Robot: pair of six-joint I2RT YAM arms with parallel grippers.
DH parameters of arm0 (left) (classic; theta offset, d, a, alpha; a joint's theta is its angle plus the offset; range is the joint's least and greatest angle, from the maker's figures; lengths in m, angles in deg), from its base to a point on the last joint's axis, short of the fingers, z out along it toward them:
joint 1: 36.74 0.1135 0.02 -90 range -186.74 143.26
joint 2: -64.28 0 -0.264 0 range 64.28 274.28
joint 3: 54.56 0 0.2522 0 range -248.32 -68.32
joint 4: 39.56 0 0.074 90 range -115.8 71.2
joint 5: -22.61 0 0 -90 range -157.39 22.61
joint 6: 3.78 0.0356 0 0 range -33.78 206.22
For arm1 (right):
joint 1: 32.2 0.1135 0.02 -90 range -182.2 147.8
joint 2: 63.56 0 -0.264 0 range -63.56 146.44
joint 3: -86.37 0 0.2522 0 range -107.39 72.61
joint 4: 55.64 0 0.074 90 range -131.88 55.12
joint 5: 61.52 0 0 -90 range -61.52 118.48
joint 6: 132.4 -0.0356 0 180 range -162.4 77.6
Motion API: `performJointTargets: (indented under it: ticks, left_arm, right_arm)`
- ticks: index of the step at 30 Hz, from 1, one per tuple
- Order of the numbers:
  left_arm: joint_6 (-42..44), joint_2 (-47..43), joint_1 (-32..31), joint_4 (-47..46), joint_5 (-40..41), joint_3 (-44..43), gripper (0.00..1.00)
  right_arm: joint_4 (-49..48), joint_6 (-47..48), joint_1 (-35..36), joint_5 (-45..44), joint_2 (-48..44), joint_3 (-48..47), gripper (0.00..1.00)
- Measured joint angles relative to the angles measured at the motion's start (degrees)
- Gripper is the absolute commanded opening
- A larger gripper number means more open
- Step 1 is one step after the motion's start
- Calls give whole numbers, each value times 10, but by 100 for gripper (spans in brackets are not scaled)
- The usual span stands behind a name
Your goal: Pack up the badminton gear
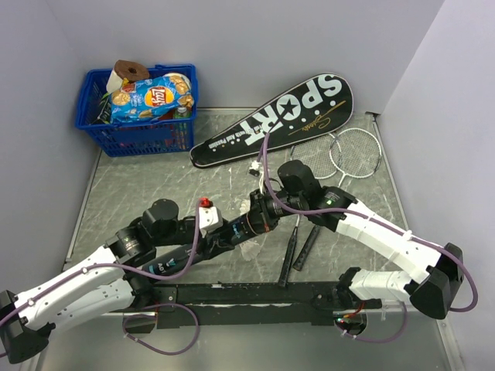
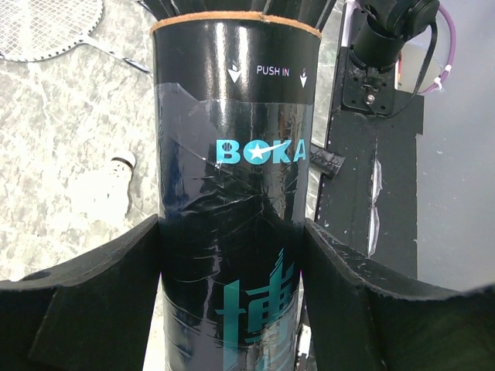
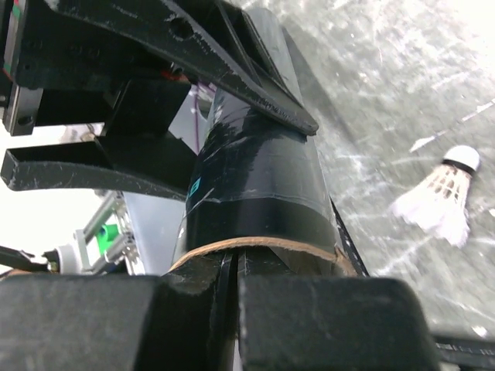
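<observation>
My left gripper (image 2: 232, 297) is shut on the dark tube (image 2: 232, 154), lettered "BOKA", with a pad pressed on each side; from above the tube (image 1: 249, 226) is tilted over mid-table. My right gripper (image 3: 236, 270) is shut, and its tips sit inside the tube's (image 3: 255, 178) open brown-rimmed mouth. Nothing shows between them. Two white shuttlecocks lie on the table beside the tube, one also in the left wrist view as the shuttlecock (image 2: 114, 185). Two silver rackets (image 1: 352, 151) lie at right, their black handles (image 1: 298, 247) pointing near. The black "SPORT" cover (image 1: 278, 120) lies behind.
A blue basket (image 1: 139, 127) of snacks stands at the back left corner. A black bar (image 1: 247, 294) runs along the near edge between the arm bases. Walls close in the table on the left, back and right.
</observation>
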Motion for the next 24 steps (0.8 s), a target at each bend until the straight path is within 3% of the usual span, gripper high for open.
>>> performJointTargets:
  ticks: [1,2,3,5,8,15,20,24]
  left_arm:
    - [0,-3,0,2,2,0,1]
    - [0,-3,0,4,2,0,1]
    - [0,-5,0,4,1,0,1]
    - [0,-10,1,9,2,2,1]
    - [1,-13,1,17,1,4,1]
    - [-3,-9,1,-31,3,3,1]
    - [-2,4,-4,-43,2,3,1]
    - [-2,6,-4,-43,9,3,1]
  right_arm:
    - [-6,-5,0,0,0,3,24]
    - [-9,-9,1,-2,0,3,42]
    - [-9,-10,1,-5,-1,4,49]
    - [-3,-11,0,-20,-5,2,60]
    - [24,-2,-2,-50,-24,-6,68]
    - [121,32,-30,-109,-51,-95,73]
    - [157,61,-105,-174,-60,-188,73]
    - [193,71,-150,-232,-69,-203,73]
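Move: My right hand's closed fingertips, with the shuttlecock they brought, are in the tube's open mouth, which is right at my hand point. My left hand grips the tube's body; from it the mouth lies about 10 cm right, 4 cm ahead and 4 cm up. On the table some 22 cm below my right hand, one shuttlecock lies roughly 3 cm ahead and 3 cm left, another about 17 cm ahead and 2 cm left, and the nearer racket's handle is level with it, 10 cm right. I spread my right fingers wide in the tube's mouth to let go of the shuttlecock, barely shifting at first, then pull back out to the right and up and swing forward, faster and faster, ending about 10 cm off in each of these directions. On the way the wrist turns some 30 degrees clockwise and rolls. My left hand keeps its grip on the tube, rising slightly. ##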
